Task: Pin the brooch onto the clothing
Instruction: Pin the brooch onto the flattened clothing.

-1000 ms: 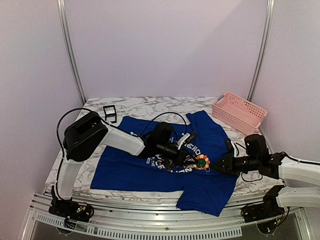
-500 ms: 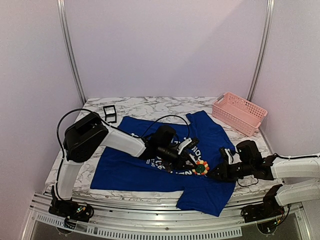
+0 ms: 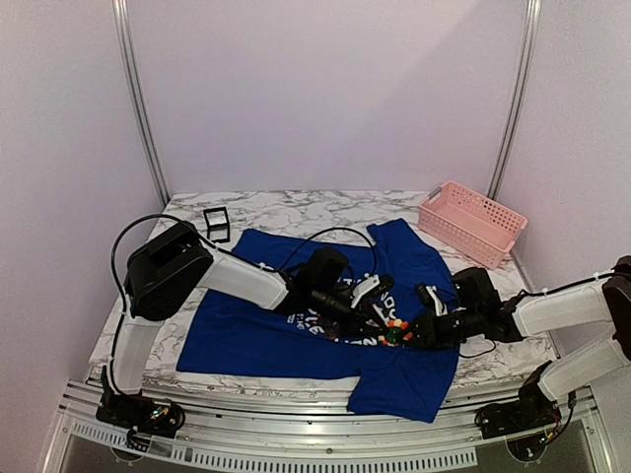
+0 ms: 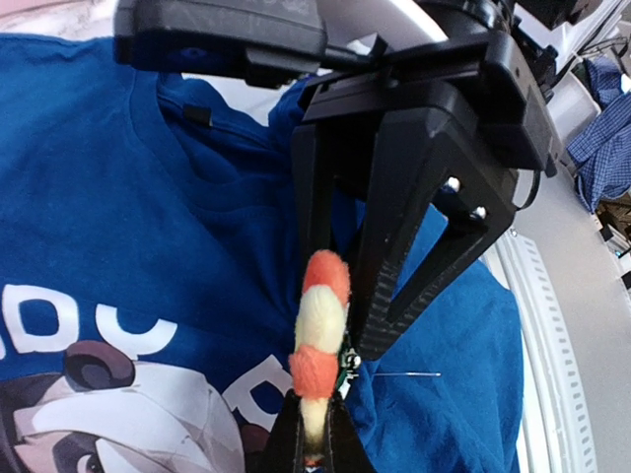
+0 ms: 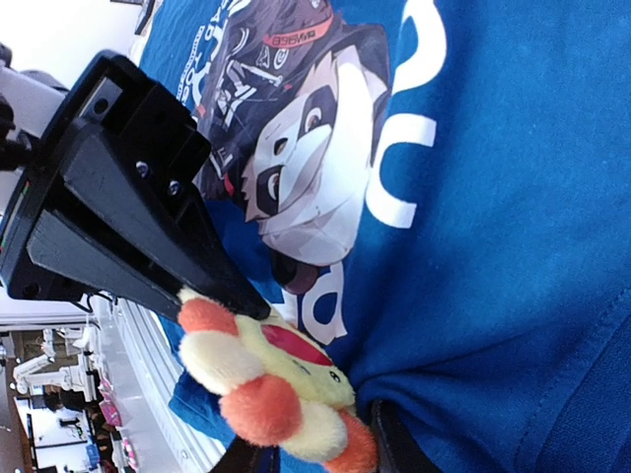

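The clothing is a royal blue T-shirt with a panda print, spread on the marble table. The brooch is a small plush flower with orange and pale yellow petals, held just above the shirt's right part. My left gripper is shut on its lower edge, and the brooch stands edge-on there. My right gripper meets it from the right. Its fingers close on either side of the brooch, next to a raised fold of the shirt. A thin pin needle sticks out sideways over the cloth.
A pink basket stands at the back right corner. A small black square box sits at the back left, beyond the shirt. The marble table ends at a metal rail in front, and both arms cross over the shirt.
My right gripper has slid left along the shirt until its fingers reach round the brooch. The left gripper has kept hold of the brooch and dipped slightly lower.
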`<move>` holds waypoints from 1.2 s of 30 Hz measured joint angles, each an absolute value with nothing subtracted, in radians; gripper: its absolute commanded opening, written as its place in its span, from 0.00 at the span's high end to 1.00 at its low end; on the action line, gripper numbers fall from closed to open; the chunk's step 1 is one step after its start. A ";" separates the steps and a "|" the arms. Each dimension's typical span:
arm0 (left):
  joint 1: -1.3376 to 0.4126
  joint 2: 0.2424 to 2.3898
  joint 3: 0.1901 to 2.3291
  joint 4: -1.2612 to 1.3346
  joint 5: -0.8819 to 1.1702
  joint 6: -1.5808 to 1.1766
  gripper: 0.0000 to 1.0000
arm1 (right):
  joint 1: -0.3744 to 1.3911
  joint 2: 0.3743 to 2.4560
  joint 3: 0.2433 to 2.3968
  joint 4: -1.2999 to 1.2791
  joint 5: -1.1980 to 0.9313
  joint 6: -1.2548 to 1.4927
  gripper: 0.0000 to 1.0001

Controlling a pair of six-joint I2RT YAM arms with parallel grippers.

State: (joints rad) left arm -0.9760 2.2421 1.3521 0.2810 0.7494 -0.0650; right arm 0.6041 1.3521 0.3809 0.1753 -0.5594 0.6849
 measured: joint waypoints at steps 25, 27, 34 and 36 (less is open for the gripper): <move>-0.955 2.242 1.359 0.239 0.812 -0.030 0.40 | 0.483 1.448 0.374 0.385 -0.829 0.700 1.00; -0.950 2.242 1.349 0.249 0.838 -0.039 0.34 | 0.471 1.456 0.373 0.414 -0.850 0.710 1.00; -0.913 2.239 1.283 0.337 0.932 -0.056 0.26 | 0.443 1.517 0.373 0.459 -0.912 0.733 1.00; -0.910 2.237 1.276 0.343 0.926 -0.024 0.25 | 0.443 1.538 0.375 0.463 -0.926 0.733 1.00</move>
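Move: My left fingers still hold the brooch by one rim, its middle about 3 cm to their right at the same height. My half-open right fingers already stand at its other side, with that middle some 2 cm to their left. The printed panda face lies on the clothing roughly 6 cm left of my left hand, 3 cm farther out and 4 cm below. The sleeve is about 12 cm back from my right hand, straight behind and 5 cm lower. I hand the brooch over: my right fingers shut and pinch its rim beside the pin while my left keeps its hold. Then my left fingers open wide, letting go and backing off about 3 cm to the left, as my right lifts the brooch some 2.5 cm, easing forward and rolling its left side up about 15 degrees, before sinking back a little. ##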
